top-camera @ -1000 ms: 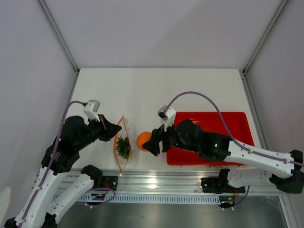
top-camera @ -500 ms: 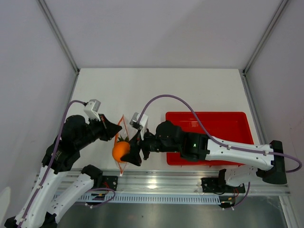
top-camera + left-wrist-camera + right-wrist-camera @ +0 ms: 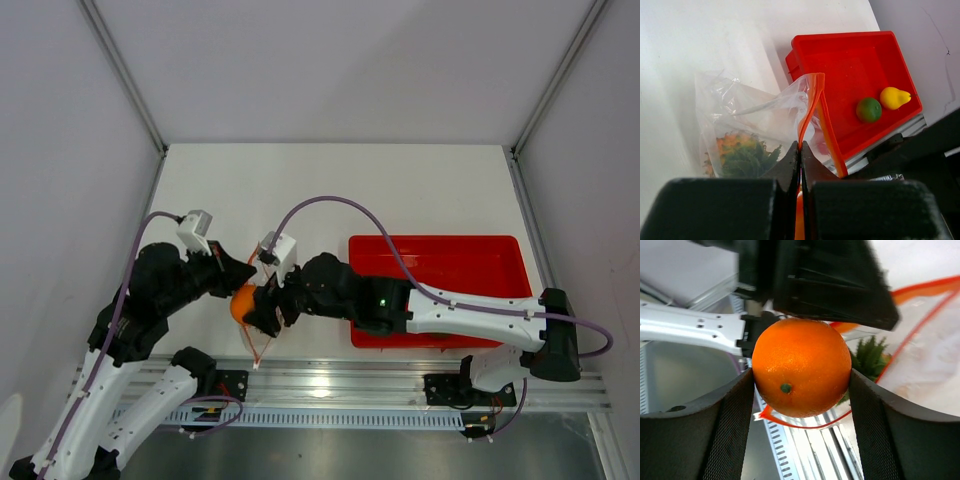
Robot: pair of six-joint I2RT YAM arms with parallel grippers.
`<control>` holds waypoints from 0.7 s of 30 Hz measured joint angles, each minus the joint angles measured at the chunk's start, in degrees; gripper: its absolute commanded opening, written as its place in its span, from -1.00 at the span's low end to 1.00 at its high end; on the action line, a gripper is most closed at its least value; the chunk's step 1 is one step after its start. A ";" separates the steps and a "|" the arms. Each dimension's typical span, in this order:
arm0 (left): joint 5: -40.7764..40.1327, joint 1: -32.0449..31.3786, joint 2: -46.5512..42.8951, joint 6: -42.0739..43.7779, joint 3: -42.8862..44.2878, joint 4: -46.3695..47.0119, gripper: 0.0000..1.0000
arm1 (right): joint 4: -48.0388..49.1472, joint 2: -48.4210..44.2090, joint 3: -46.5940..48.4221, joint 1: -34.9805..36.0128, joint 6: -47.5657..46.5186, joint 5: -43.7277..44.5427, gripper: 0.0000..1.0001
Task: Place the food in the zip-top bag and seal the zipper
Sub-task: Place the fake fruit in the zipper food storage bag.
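The clear zip-top bag (image 3: 747, 112) stands open on the white table, with the pineapple (image 3: 740, 152) inside it. My left gripper (image 3: 800, 147) is shut on the bag's orange-red zipper (image 3: 811, 100) and holds that edge up. My right gripper (image 3: 800, 375) is shut on the orange ball (image 3: 801, 367), just above the bag's mouth, where the zipper strip (image 3: 805, 424) curves beneath it. From above, the orange (image 3: 239, 303) sits right beside the left gripper (image 3: 246, 272), with the right gripper (image 3: 256, 312) over the bag (image 3: 258, 345). A green fruit (image 3: 869, 109) and a yellow pear (image 3: 894, 98) lie in the red tray.
The red tray (image 3: 500, 255) sits at the right of the table, partly under my right arm. An aluminium rail (image 3: 330, 385) runs along the near edge. White walls close in the table's left, back and right sides.
My right gripper has carried the orange leftward from beside the tray to the bag's mouth. The left gripper has stayed still, holding the zipper edge.
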 measured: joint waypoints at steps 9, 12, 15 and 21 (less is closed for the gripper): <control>-0.50 0.00 -0.61 0.04 0.00 -0.02 -0.99 | -2.86 0.87 -0.04 -0.74 1.36 11.52 -1.00; -1.60 0.00 -0.61 0.09 0.00 0.04 -0.99 | -3.08 1.92 -0.04 -1.66 1.64 13.92 -1.00; -2.32 0.00 -0.61 0.13 0.00 -0.24 -0.99 | -2.78 3.37 -0.02 -2.47 1.81 16.26 -1.00; -3.15 0.00 -0.24 0.44 0.00 -0.37 -0.99 | -1.20 6.91 0.44 -4.42 1.99 18.14 -1.00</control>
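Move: The right hand already grips the orange; the mouth of the zipper bag is about 5 cm ahead of it, 3 cm to its right and 7 cm lower. The pineapple in the bag lies some 7 cm ahead, 1 cm right and 14 cm down; the left fingertips, pinching the rim, are roughly 8 cm ahead, 1 cm right. From the left hand the mouth is about 2 cm back, 2 cm right and 6 cm below. Right hand carries the gripped orange about 9 cm forward and 5 cm down into the bag mouth, turning clockwise some 20 degrees. ##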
